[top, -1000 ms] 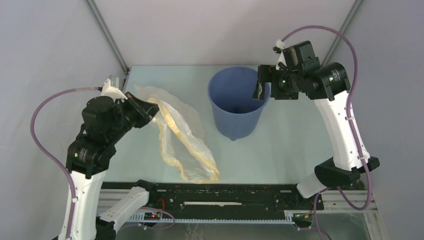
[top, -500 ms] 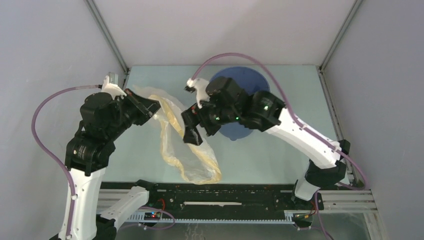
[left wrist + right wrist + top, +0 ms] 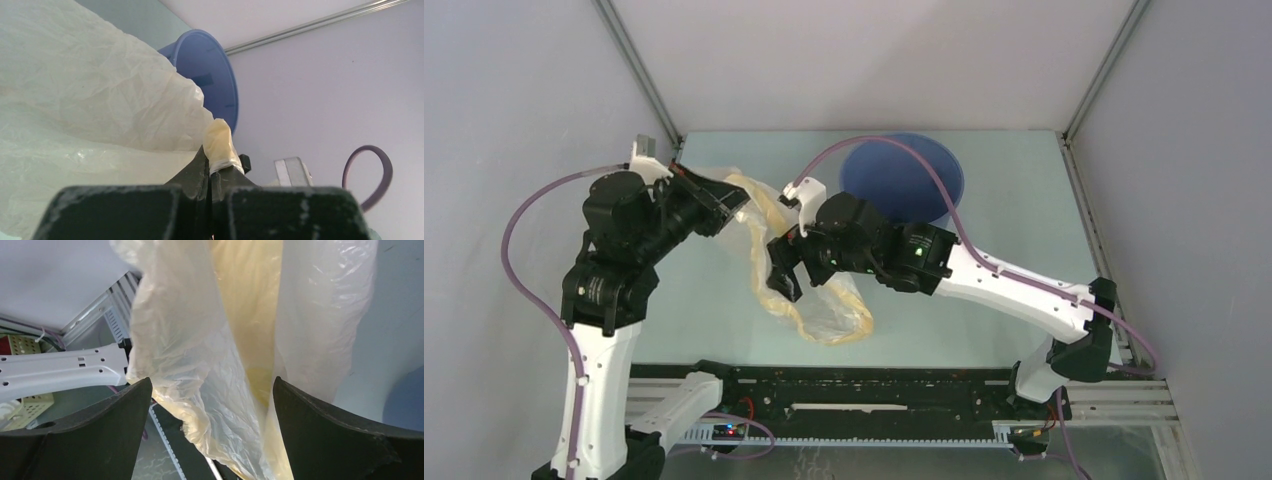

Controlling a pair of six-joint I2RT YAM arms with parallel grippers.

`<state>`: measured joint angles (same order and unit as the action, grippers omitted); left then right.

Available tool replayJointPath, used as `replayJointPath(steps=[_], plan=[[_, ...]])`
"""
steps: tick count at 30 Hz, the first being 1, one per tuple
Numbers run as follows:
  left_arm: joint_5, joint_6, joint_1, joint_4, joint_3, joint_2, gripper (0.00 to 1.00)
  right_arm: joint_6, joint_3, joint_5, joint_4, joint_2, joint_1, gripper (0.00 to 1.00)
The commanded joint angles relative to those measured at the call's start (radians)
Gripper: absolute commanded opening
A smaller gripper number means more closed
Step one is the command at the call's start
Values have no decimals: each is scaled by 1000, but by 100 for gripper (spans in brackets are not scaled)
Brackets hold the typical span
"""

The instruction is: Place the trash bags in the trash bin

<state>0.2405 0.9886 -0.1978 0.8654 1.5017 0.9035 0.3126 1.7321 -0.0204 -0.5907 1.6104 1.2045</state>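
The trash bag (image 3: 824, 310), pale yellowish crinkly plastic with a yellow rim band, hangs from my left gripper (image 3: 729, 203) down to the table near the front edge. My left gripper is shut on the bag's rim; the pinched plastic (image 3: 218, 145) shows at its fingertips. My right gripper (image 3: 786, 270) is open, its fingers either side of the bag's middle (image 3: 215, 355), not closed on it. The blue trash bin (image 3: 904, 180) stands at the back centre, partly hidden behind the right arm. It also shows in the left wrist view (image 3: 207, 70).
The black rail (image 3: 864, 385) runs along the table's front edge under the bag's lower end. Enclosure walls and metal frame posts (image 3: 639, 70) close in the back and sides. The right arm stretches across the table's middle.
My right arm swung from the bin's right rim leftward across the table and lowered its open gripper around the bag. My left gripper raised the bag's rim slightly.
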Motion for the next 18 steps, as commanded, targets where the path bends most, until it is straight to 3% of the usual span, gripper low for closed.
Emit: replayJointPath(steps=[1, 3, 7, 12, 18], plan=[[73, 53, 22, -84, -5, 7, 0, -30, 27, -113, 31, -84, 6, 100], [88, 54, 26, -85, -3, 10, 0, -33, 53, -67, -21, -109, -42, 99], [194, 35, 34, -169, -14, 5, 0, -104, 28, 168, -57, -160, -179, 98], [166, -2, 38, -117, 12, -26, 0, -100, 24, 407, -8, -148, -306, 100], [167, 161, 41, -240, -47, -41, 0, 3, 55, 484, 58, -109, -192, 100]])
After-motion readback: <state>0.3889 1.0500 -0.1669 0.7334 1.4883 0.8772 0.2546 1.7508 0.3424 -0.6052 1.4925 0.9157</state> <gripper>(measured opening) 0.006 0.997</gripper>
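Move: The trash bag's free rim, its far-side band, passes close by the open right hand, about 3 cm ahead, 2 cm left and 4 cm below. The trash bin stands roughly 13 cm ahead of that hand and 21 cm to its right, its middle some 17 cm lower. From the left hand, which already pinches one corner of the rim, that free stretch is about 4 cm back, 5 cm right and 13 cm down, and the bin 6 cm ahead, 26 cm right and 27 cm down. The right hand, fingers kept wide open, sweeps rightward about 8 cm with nearly as much forward and up, going over the bag's mouth towards the bin side, then turns back a couple of centimetres left and back while its fingertips tilt up some 10 degrees, without closing on the rim. Meanwhile the left hand keeps its pinch on the rim corner and lifts it 3 to 4 cm, drifting slightly right and tipping its fingers up a little. ##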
